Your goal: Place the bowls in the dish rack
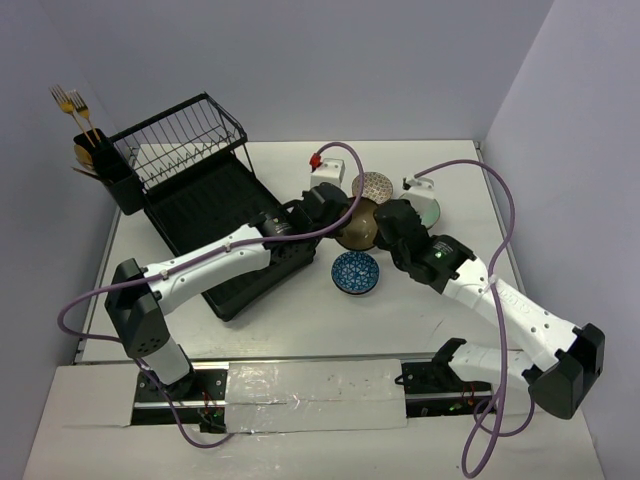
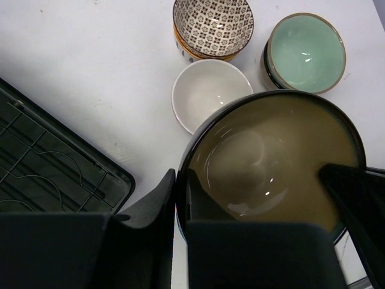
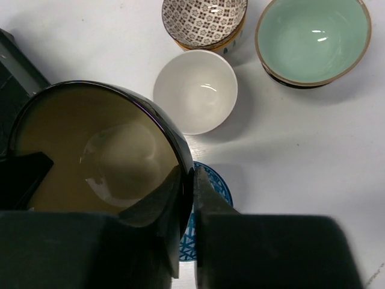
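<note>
A brown bowl (image 1: 358,226) with a dark rim hangs above the table between both arms. My left gripper (image 1: 333,212) is shut on its left rim; in the left wrist view (image 2: 179,191) the rim is pinched between the fingers, bowl (image 2: 277,162) ahead. My right gripper (image 1: 392,226) is opening on the opposite rim, seen in the right wrist view (image 3: 187,186) with the bowl (image 3: 96,150) to its left. The black dish rack (image 1: 190,190) stands at the far left, its tray corner (image 2: 48,168) near the left gripper.
On the table are a blue-patterned bowl (image 1: 356,273), partly under the held bowl (image 3: 212,192), a cream bowl (image 2: 207,93), a dotted bowl stacked on another (image 2: 213,24), and a mint green bowl (image 2: 307,53). A black utensil cup with gold forks (image 1: 100,165) stands beside the rack.
</note>
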Robot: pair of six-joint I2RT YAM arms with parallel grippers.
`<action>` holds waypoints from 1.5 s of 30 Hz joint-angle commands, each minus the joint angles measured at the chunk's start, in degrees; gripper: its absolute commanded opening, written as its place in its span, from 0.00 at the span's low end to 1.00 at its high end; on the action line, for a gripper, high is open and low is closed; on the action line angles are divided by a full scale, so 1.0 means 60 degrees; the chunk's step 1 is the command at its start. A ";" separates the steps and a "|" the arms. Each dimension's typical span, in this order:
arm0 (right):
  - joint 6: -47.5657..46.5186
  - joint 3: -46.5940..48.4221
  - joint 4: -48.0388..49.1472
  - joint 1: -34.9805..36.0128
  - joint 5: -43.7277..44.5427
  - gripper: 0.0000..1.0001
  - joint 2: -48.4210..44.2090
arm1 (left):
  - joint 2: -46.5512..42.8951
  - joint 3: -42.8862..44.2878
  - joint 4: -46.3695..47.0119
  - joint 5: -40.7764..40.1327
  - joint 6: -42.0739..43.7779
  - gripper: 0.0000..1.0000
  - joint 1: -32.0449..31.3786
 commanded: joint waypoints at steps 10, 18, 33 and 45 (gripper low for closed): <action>-0.0582 0.0319 0.1867 0.0100 -0.1586 0.84 -0.1179 | -0.1102 0.0150 0.0916 -0.2482 0.2475 0.00 0.0252; -0.0919 -0.0541 0.2041 0.0086 -0.0679 1.00 -0.2877 | -0.2758 -0.0245 0.4033 -0.3890 0.8763 0.00 0.1218; -0.1798 -0.1555 0.2745 -0.0105 0.0054 1.00 -0.3598 | -0.2204 -0.0199 0.8474 -0.2089 1.7183 0.00 0.4746; -0.2121 -0.1921 0.3038 -0.0266 -0.0049 1.00 -0.3774 | -0.1267 -0.0727 0.9295 -0.0537 1.7975 0.00 0.6272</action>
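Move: The brown bowl hangs between the hands, its middle about 6 cm right and 1 cm ahead of the left, 6 cm left and 1 cm ahead of the right. For the left hand, the dish rack's wire shelf lies some 32 cm left, 17 cm ahead, 5 cm higher. From the left hand, the white bowl is 11 cm ahead, 8 cm right, 12 cm below; the blue bowl is 5 cm right, 1 cm back, 12 cm below. Leftward and up, then also forward and slightly down at the end, the left hand carries the brown bowl towards the wire shelf, about 33 cm left and 21 cm higher overall, keeping its rim pinch while rolling its left side up and raising its fingertips. The right hand opens wide, lets go of the opposite rim, and rises about 7 cm, tipping its fingers up some 20 degrees. ##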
